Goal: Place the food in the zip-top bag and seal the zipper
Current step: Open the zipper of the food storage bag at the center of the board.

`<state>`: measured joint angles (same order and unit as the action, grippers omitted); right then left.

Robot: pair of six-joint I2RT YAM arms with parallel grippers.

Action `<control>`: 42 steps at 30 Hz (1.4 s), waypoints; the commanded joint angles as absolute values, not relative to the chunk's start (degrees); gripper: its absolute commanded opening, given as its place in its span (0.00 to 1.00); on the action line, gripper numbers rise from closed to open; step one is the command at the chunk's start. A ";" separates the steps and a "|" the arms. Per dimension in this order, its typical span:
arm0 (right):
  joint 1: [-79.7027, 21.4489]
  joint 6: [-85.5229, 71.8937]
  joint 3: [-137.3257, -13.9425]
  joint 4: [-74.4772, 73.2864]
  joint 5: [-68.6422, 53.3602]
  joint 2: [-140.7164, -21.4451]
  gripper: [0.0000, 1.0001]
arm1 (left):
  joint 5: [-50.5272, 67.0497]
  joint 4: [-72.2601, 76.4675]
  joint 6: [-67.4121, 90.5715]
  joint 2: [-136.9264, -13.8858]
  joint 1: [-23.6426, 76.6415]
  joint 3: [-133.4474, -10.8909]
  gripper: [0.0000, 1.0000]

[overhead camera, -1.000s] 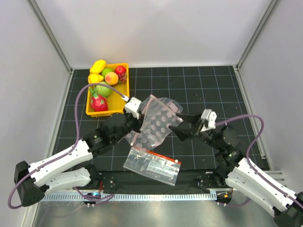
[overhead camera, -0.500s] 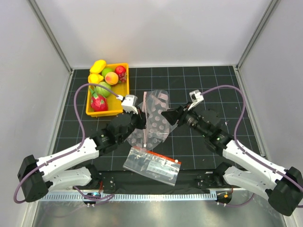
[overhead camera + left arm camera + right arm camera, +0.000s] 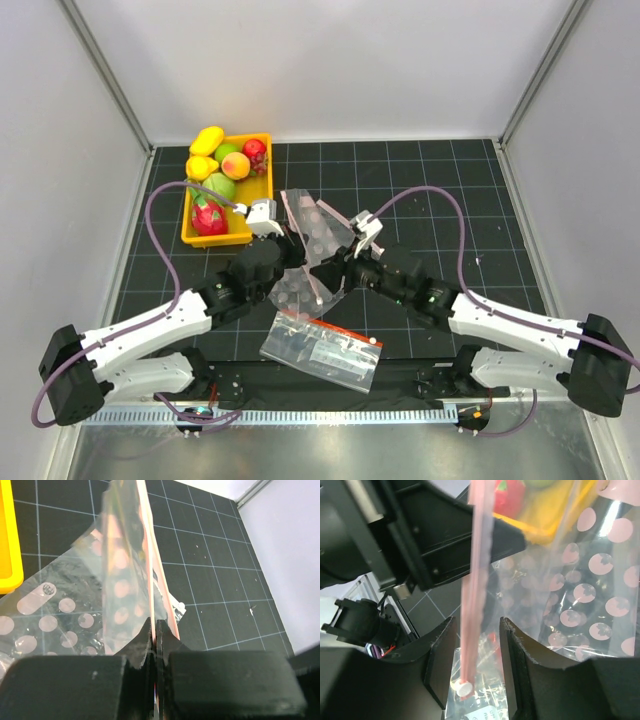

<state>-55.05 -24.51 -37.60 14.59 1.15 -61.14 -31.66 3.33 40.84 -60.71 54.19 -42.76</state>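
Observation:
The zip-top bag (image 3: 312,238) hangs edge-up over the mat, clear, with pink dots showing on or through it. My left gripper (image 3: 290,246) (image 3: 154,622) is shut on its zipper (image 3: 150,555), a thin pink strip. My right gripper (image 3: 322,270) (image 3: 477,621) is open, one finger on each side of the zipper (image 3: 477,580), with a gap to the right finger. The strip's white end (image 3: 465,689) hangs below the fingertips. The food (image 3: 225,175) lies in the yellow bin (image 3: 215,240): yellow pieces, a peach, green fruits and a red one.
A second clear bag with a bold red band and printing (image 3: 322,350) lies flat near the front edge. The dotted clear bag hangs over the mat by the yellow bin (image 3: 7,540). Grey walls enclose the black grid mat (image 3: 450,190).
My right arm has swung left to the bag, its jaws narrowing, and now straddles the zipper strip. My left gripper has kept its grip and turned the bag edge-on.

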 commanded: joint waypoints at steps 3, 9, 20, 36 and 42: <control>-59.14 -18.81 -41.04 15.56 9.39 -61.44 0.42 | -34.02 4.66 42.71 -60.56 53.88 -43.86 0.01; -59.68 -17.75 -41.04 15.38 12.83 -61.70 0.36 | -31.73 4.57 43.50 -60.91 53.88 -44.03 0.00; -60.99 -16.09 -42.01 14.59 14.31 -63.19 0.37 | -30.15 4.39 46.23 -61.26 53.88 -44.12 0.00; -61.52 -12.66 -40.78 15.03 29.62 -62.75 0.18 | -20.13 5.19 43.60 -64.16 53.97 -45.97 0.00; -61.52 -10.64 -41.75 12.39 36.12 -62.93 0.23 | -16.45 5.53 41.66 -63.90 53.96 -46.23 0.00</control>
<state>-61.19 -12.84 -39.86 11.86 29.93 -63.53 -19.59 3.18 43.62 -64.62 54.19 -43.77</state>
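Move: The zipper lip to be pulled open stands about 4 cm ahead and 3 cm to the left of the right hand, at its height, and about 1 cm ahead and 1 cm right of the left fingertips, which already pinch the zipper. From the right hand, the zipper's near end with the white slider hangs some 4 cm back, 1 cm left and 3 cm lower. The red-zip bag lies about 12 cm back, straight below in left-right terms and some 18 cm lower. The right fingers close from half open to a narrow gap around the bag's free zipper lip, while the hand sweeps about 5 cm forward and right, turning some 20 degrees clockwise as it rolls and tips up a little. The left hand keeps its pinch and, mostly late on, travels about 4 cm right and 2 cm back, dipping slightly and turning clockwise. ##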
